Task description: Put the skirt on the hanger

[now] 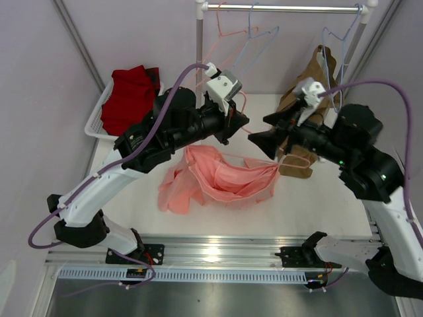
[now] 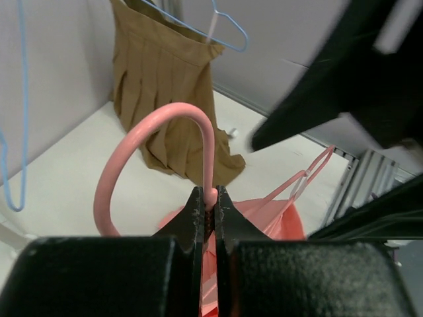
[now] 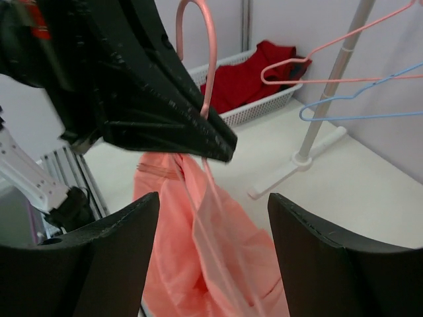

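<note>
My left gripper is shut on the neck of the salmon-pink hanger, just under its hook, and holds it above the table. The pink skirt hangs bunched from the hanger's wire, and its left part lies on the table. In the right wrist view the skirt droops below the left gripper, with the hanger's hook rising above it. My right gripper is open, its fingers wide apart above the hanging cloth without touching it. From above, the right gripper faces the left gripper closely.
A white basket with dark red cloth stands at the back left. A rail on a white post carries pink and light-blue wire hangers. A brown garment hangs at the back right.
</note>
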You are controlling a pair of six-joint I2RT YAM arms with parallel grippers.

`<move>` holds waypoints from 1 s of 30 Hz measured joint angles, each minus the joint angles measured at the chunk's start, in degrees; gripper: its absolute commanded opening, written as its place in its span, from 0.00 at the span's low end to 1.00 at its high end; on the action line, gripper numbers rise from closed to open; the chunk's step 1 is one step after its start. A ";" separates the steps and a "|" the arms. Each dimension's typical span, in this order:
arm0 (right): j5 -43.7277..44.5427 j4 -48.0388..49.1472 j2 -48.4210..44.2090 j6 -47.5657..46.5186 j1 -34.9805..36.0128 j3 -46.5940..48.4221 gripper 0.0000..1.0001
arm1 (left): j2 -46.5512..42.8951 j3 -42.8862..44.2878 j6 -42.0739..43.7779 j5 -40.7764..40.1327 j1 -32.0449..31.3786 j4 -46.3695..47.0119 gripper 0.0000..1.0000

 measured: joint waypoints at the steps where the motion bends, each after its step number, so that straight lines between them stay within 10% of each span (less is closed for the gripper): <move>1: -0.74 -0.04 1.66 -1.16 0.00 0.48 0.72 | 0.24 0.00 -0.20 0.98 0.11 -0.17 0.00; 30: -10.60 3.85 1.14 -1.90 -3.32 -9.68 0.46 | 3.43 1.05 -2.78 8.48 1.66 1.62 0.00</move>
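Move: The right hand's open fingers are about level with the left fingers, which already pinch the pink hanger at the base of its hook, some 9 cm to the left and 1 cm farther out. The aim is the hanger's right shoulder wire, about 4 cm left of the right hand, 1 cm ahead and 5 cm below. The skirt's middle lies roughly 9 cm left, 5 cm back and 18 cm down. From the left hand that wire is about 4 cm right, 1 cm back, 4 cm down. Down and inward, forward and to the left by about 7 cm in all, the right hand slips under the left fingers so its fingers straddle the shoulder wire. It then eases back and right about 2 cm, rising slightly as its fingers narrow from wide to half open. The left hand keeps its pinch and brings the hanger some 2.5 cm right, a little down. ##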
